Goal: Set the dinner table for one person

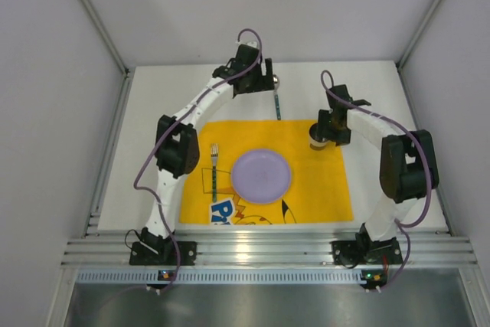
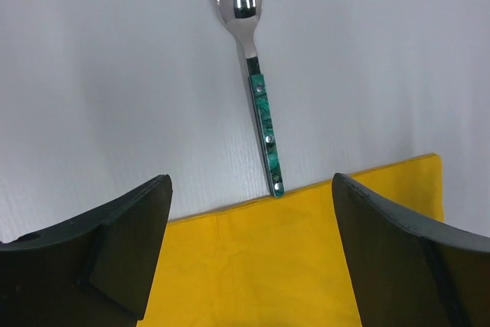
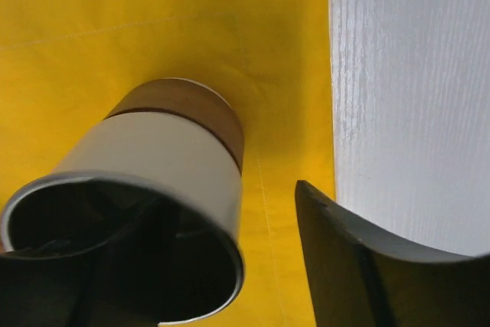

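Observation:
The white dinner table [image 1: 164, 101] carries a yellow cartoon-printed mat [image 1: 321, 189]. On the mat lie a purple plate [image 1: 262, 175] and, to its left, a green-handled fork [image 1: 215, 168]. A spoon [image 1: 276, 102] with a green handle lies on the table behind the mat; in the left wrist view the spoon [image 2: 261, 105] has its handle end touching the mat edge [image 2: 253, 266]. My left gripper [image 2: 251, 183] is open and empty, still high above the table. A white cup with a brown base [image 3: 164, 155] stands on the mat's far right corner. My right gripper [image 3: 230, 204] is open, straddling the cup's wall, one finger inside.
White walls enclose the table on three sides. Silver rails [image 1: 268, 250] run along the near edge by the arm bases. The cup [image 1: 317, 138] stands close to the mat's right edge, with bare table [image 3: 413, 74] beside it.

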Motion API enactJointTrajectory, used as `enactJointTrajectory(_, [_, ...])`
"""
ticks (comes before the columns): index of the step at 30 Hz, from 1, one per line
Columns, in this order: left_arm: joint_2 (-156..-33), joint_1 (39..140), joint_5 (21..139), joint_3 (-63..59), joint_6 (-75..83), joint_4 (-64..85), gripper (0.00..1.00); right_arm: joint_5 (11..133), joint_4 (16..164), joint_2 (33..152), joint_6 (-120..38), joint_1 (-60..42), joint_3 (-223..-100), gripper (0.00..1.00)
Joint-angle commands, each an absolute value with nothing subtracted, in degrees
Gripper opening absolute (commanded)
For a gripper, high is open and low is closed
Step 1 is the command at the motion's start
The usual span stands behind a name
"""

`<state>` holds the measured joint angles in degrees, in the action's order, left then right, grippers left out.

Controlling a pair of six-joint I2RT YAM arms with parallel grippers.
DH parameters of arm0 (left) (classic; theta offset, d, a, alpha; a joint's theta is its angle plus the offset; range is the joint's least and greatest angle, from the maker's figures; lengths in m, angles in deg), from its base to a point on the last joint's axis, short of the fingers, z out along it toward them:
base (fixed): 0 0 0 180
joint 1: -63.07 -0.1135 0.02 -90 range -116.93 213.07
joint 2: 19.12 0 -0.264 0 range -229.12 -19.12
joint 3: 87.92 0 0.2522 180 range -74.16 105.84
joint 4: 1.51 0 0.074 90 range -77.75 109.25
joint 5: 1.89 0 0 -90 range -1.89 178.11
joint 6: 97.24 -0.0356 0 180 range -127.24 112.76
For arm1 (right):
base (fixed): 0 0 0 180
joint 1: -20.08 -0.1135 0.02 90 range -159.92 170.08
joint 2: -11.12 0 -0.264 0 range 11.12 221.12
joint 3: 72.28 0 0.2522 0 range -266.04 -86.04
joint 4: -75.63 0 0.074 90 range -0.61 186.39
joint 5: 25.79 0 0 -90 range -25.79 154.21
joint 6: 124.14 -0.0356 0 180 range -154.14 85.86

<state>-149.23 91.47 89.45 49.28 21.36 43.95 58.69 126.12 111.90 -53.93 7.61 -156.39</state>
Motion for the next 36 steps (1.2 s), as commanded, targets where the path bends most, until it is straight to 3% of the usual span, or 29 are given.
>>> enactJointTrajectory(1, [-152.8, 93.3, 90.7, 54.8, 20.8, 44.6, 0.9, 57.8, 122.7, 108.9, -54.8, 8.1, -154.8, 0.64])
enactJointTrajectory(7, [-158.2, 95.4, 91.6, 59.6, 18.3, 44.2, 0.81, 57.0, 125.8, 98.7, -55.8, 8.1, -153.9, 0.88])
enactJointTrajectory(9, [-159.3, 95.9, 90.8, 59.8, 17.4, 43.4, 0.79, 56.7, 127.9, 93.9, -56.0, 8.1, -154.4, 0.91])
enactJointTrajectory(21, [-168.4, 97.5, 97.5, 65.8, 14.8, 45.3, 0.67, 55.2, 141.1, 76.0, -56.5, 8.0, -156.2, 0.96])
enactJointTrajectory(30, [-173.8, 100.4, 101.9, 69.9, 9.9, 47.4, 0.6, 54.6, 144.4, 72.3, -57.6, 8.1, -153.9, 0.96])
enactJointTrajectory(36, [-174.8, 100.3, 109.2, 69.3, 7.5, 51.4, 0.43, 54.4, 144.6, 72.6, -57.3, 8.2, -153.8, 0.97])
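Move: The spoon's middle lies about 6 cm right of the left hand, 4 cm farther out and some 15 cm below; the plate is roughly 24 cm back and 1 cm right, the cup about 12 cm back and 20 cm right. The right hand has one finger still inside the cup, whose middle is some 4 cm to its left, level ahead and 1 cm lower; the spoon lies about 17 cm ahead and 17 cm left of it, the plate 12 cm back and 23 cm left. The right hand's finger comes out of the cup as the gripper opens wide; that hand dips and eases back slightly, then climbs about 16 cm, drawing back and tipping its fingers outward. Meanwhile the left hand sinks some 13 cm and goes 6 cm right onto the spoon, rolling about 20 degrees with its left side rising and half closing until its fingertips straddle the handle near its mat end, no pinch yet. ##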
